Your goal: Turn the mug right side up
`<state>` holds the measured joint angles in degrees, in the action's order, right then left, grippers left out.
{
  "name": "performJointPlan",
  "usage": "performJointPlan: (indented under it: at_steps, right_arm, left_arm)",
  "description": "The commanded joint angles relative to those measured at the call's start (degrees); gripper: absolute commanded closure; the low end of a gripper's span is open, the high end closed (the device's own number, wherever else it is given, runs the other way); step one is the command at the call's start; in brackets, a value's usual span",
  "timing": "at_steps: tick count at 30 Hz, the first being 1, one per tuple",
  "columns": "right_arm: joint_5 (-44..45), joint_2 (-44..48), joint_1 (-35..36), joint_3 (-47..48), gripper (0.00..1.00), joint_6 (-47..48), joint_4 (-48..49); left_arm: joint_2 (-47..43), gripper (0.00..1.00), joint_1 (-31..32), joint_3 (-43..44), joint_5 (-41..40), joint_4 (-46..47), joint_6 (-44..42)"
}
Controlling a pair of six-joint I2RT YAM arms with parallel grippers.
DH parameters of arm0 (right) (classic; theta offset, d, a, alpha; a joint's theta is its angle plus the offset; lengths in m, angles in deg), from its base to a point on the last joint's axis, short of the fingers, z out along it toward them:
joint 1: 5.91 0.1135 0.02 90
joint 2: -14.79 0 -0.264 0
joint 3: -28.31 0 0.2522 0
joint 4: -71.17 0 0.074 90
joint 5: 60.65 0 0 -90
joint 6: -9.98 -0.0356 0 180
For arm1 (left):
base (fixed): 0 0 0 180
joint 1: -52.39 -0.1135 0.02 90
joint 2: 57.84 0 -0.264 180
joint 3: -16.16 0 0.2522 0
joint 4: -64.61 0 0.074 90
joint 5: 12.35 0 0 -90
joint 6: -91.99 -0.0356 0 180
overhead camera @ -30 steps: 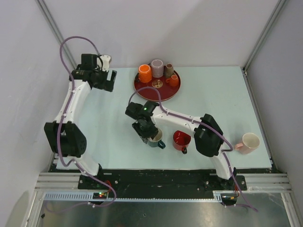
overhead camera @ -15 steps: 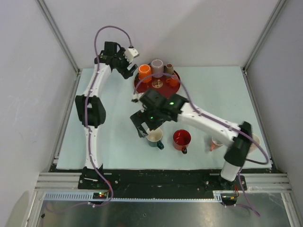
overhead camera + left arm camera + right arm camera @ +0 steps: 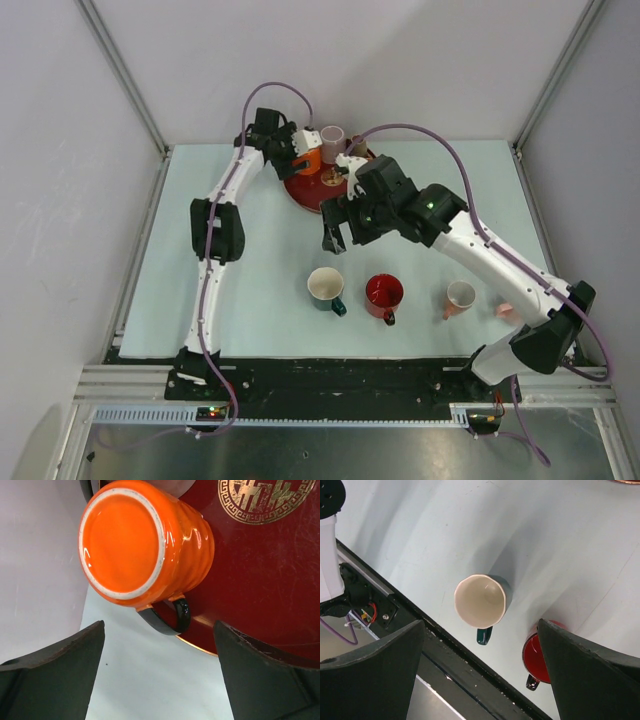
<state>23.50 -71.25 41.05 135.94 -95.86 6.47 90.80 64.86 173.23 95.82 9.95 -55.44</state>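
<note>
An orange mug with a black handle stands upside down, base up, at the left edge of a dark red tray. My left gripper hovers open and empty just above it, one finger on each side of the view. In the top view the left gripper partly hides the orange mug. A green mug with a cream inside stands upright on the table. My right gripper is open and empty high above it, and in the top view it sits between the tray and the green mug.
A red mug and a pink mug stand upright along the front. The tray at the back also holds a mauve mug and a brown one. The table's black front rail lies below the right gripper.
The right gripper let go of the green mug, which now stands upright, and rose back toward the tray. The left arm swung from the far left to above the orange mug.
</note>
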Motion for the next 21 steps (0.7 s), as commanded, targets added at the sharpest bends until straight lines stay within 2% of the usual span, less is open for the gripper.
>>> performJointPlan:
  at_steps: [1, 7, 10, 15, 17, 19, 21]
  right_arm:
    - [1.15, -0.43, -1.07, 2.5, 0.01, 0.26, -0.92]
    - [1.45, -2.47, -1.64, 5.92, 0.01, 2.5, -3.46]
    - [1.45, -3.48, -2.1, 7.04, 0.01, 3.2, -4.38]
    - [1.78, -4.46, -2.18, 8.16, 0.0, 3.67, -5.13]
    - [2.33, -4.42, -2.19, 8.06, 0.01, 3.63, -5.31]
    - [2.77, -4.18, -2.17, 7.91, 0.01, 3.53, -5.49]
    - [3.03, -3.93, -2.21, 7.71, 0.01, 3.53, -5.62]
  left_arm:
    - [-0.54, 0.1, 0.05, 2.17, -1.11, 3.93, -3.58]
    - [0.85, 0.24, 1.14, -0.39, -5.96, 4.0, -3.95]
    - [-0.88, 0.24, 1.31, -4.16, -4.05, 3.98, -3.7]
    - [-1.64, 0.26, 2.14, -5.61, -3.85, 3.95, -3.96]
    - [-1.63, 0.3, 2.46, -5.59, -3.85, 3.98, -3.95]
    - [-1.47, 0.4, 2.71, -5.23, -3.83, 3.94, -3.69]
    - [-1.19, 0.44, 2.8, -4.26, -3.58, 3.98, -2.92]
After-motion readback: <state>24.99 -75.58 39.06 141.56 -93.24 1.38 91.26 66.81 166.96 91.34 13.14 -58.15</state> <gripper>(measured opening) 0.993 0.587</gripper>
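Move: Just beyond the left fingers, the orange mug stands upside down in the red tray, its middle about 5 cm ahead, 3 cm right and 3 cm lower, black handle turned back towards the hand. The pink mug is roughly 8 cm ahead and 11 cm right; the tray's middle lies 1 cm back, 11 cm right and 7 cm down. From the right hand, the orange mug is some 43 cm ahead, 13 cm left and 21 cm lower. Sinking about 4 cm beside the inverted orange mug after first easing a centimetre forward, the left hand draws back some 2 cm as it drops, bringing its fingertips down around the black handle. The fingers close from nearly wide open to a little over half, with barely any wrist turn; a grip can't yet be seen. The right hand drifts about 2 cm forward, wide open and empty. ##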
